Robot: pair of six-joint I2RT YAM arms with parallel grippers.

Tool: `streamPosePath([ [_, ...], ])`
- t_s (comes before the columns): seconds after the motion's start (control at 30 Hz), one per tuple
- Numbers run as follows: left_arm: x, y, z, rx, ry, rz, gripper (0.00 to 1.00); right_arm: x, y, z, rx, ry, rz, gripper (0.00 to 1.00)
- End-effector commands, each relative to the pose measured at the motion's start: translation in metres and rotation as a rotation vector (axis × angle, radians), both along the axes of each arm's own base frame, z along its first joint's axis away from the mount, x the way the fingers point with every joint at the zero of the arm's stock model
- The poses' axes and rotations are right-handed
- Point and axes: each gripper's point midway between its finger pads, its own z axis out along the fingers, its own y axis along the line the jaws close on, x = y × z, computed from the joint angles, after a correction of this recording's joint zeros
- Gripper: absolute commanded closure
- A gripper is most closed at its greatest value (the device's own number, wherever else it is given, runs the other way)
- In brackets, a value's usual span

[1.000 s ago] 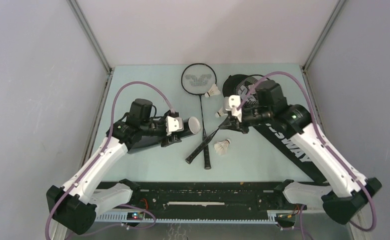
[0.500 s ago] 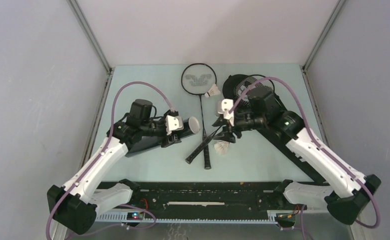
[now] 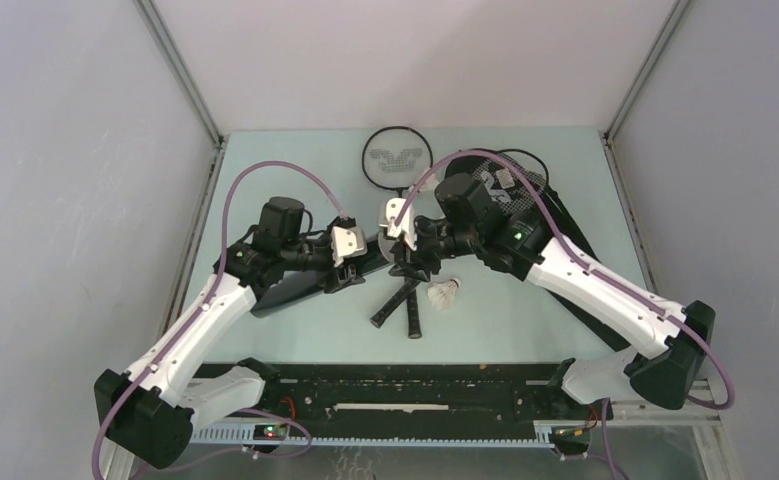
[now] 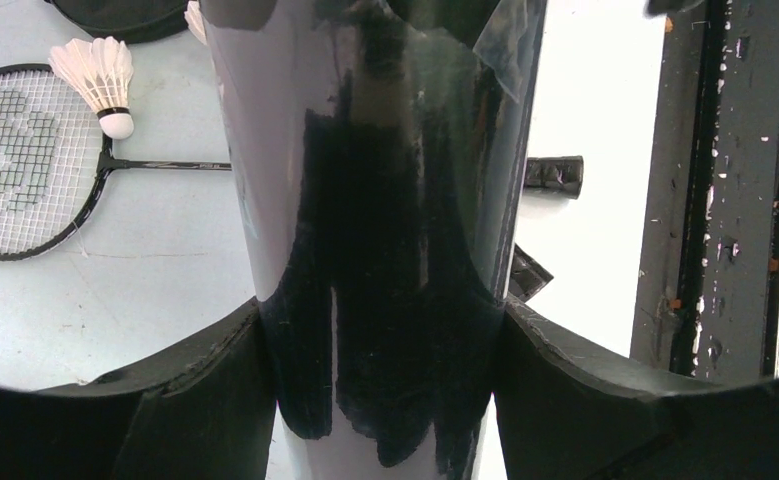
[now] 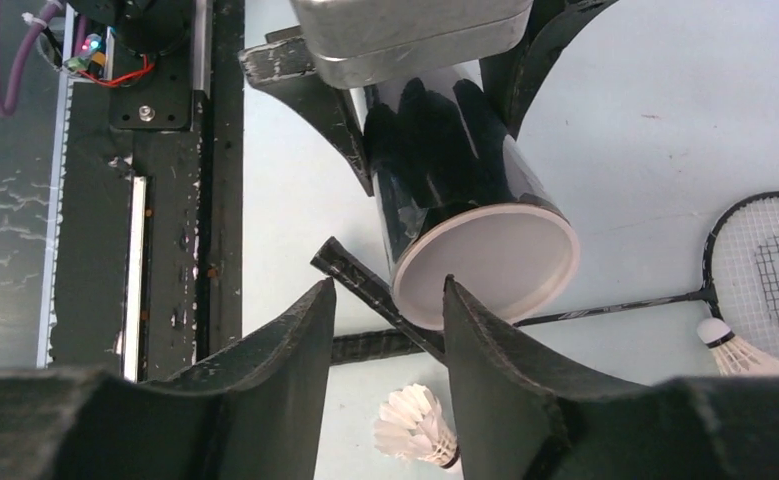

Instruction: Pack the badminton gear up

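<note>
My left gripper (image 3: pixel 353 262) is shut on the black tube (image 4: pixel 385 200) and holds it off the table, white end (image 5: pixel 485 265) toward the middle. My right gripper (image 5: pixel 385 290) stands open right at that white end, with nothing between its fingers. One shuttlecock (image 3: pixel 445 293) lies on the table under the right gripper. Another shuttlecock (image 5: pixel 735 350) rests by the head of a racket (image 3: pixel 397 158). The two racket handles (image 3: pixel 405 305) cross below the tube. A second racket head (image 3: pixel 510 180) lies on the black bag (image 3: pixel 571 222) at the right.
A black rail (image 3: pixel 415 385) with slots runs along the near table edge between the arm bases. Grey walls and metal posts (image 3: pixel 180 80) close in the left, right and back sides.
My right arm has swung left from over the bag to the tube's white end, and its jaws have gone from shut to open. The left arm and tube have stayed put.
</note>
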Motion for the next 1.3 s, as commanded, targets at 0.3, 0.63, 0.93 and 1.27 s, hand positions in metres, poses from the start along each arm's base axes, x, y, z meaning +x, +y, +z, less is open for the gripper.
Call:
streamPosePath([
  [0.3,-0.009,-0.011,0.010,-0.087,-0.025,-0.042,0.99,0.013,0.009,0.003,0.000,-0.041,-0.029,1.00],
  [0.63,0.003,0.003,0.002,-0.014,-0.134,-0.001,1.00,-0.008,-0.018,0.012,0.069,0.082,0.130,1.00],
  [0.93,0.006,0.007,-0.001,0.003,-0.160,0.015,1.00,-0.010,-0.028,0.005,0.071,0.117,0.129,1.00],
  [1.27,0.017,0.017,-0.009,0.070,-0.202,0.050,1.00,-0.006,-0.040,0.013,0.105,0.161,0.106,1.00],
])
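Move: My left hand grips the shuttlecock tube; its lidded end rises about 10 cm to that hand's right, 5 cm ahead and 5 cm above. From my right hand the lid's middle is some 4 cm ahead and 2 cm left, at about the same height. The crossed racket grips lie roughly 2 cm back and 2 cm left of my right hand, a loose shuttlecock 12 cm right and 2 cm back, both over 20 cm below. I close my half-open right fingers fully at the base-side edge of the tube's lid, easing about 1 cm forward and down as they shut. Then I draw the shut tips roughly 2 cm right and a little back up, turning some 10 degrees, mostly counter-clockwise, and seem to bear on the rim. My left hand keeps its grip and rolls about 10 degrees, forward side rising, lifting 1 cm. ##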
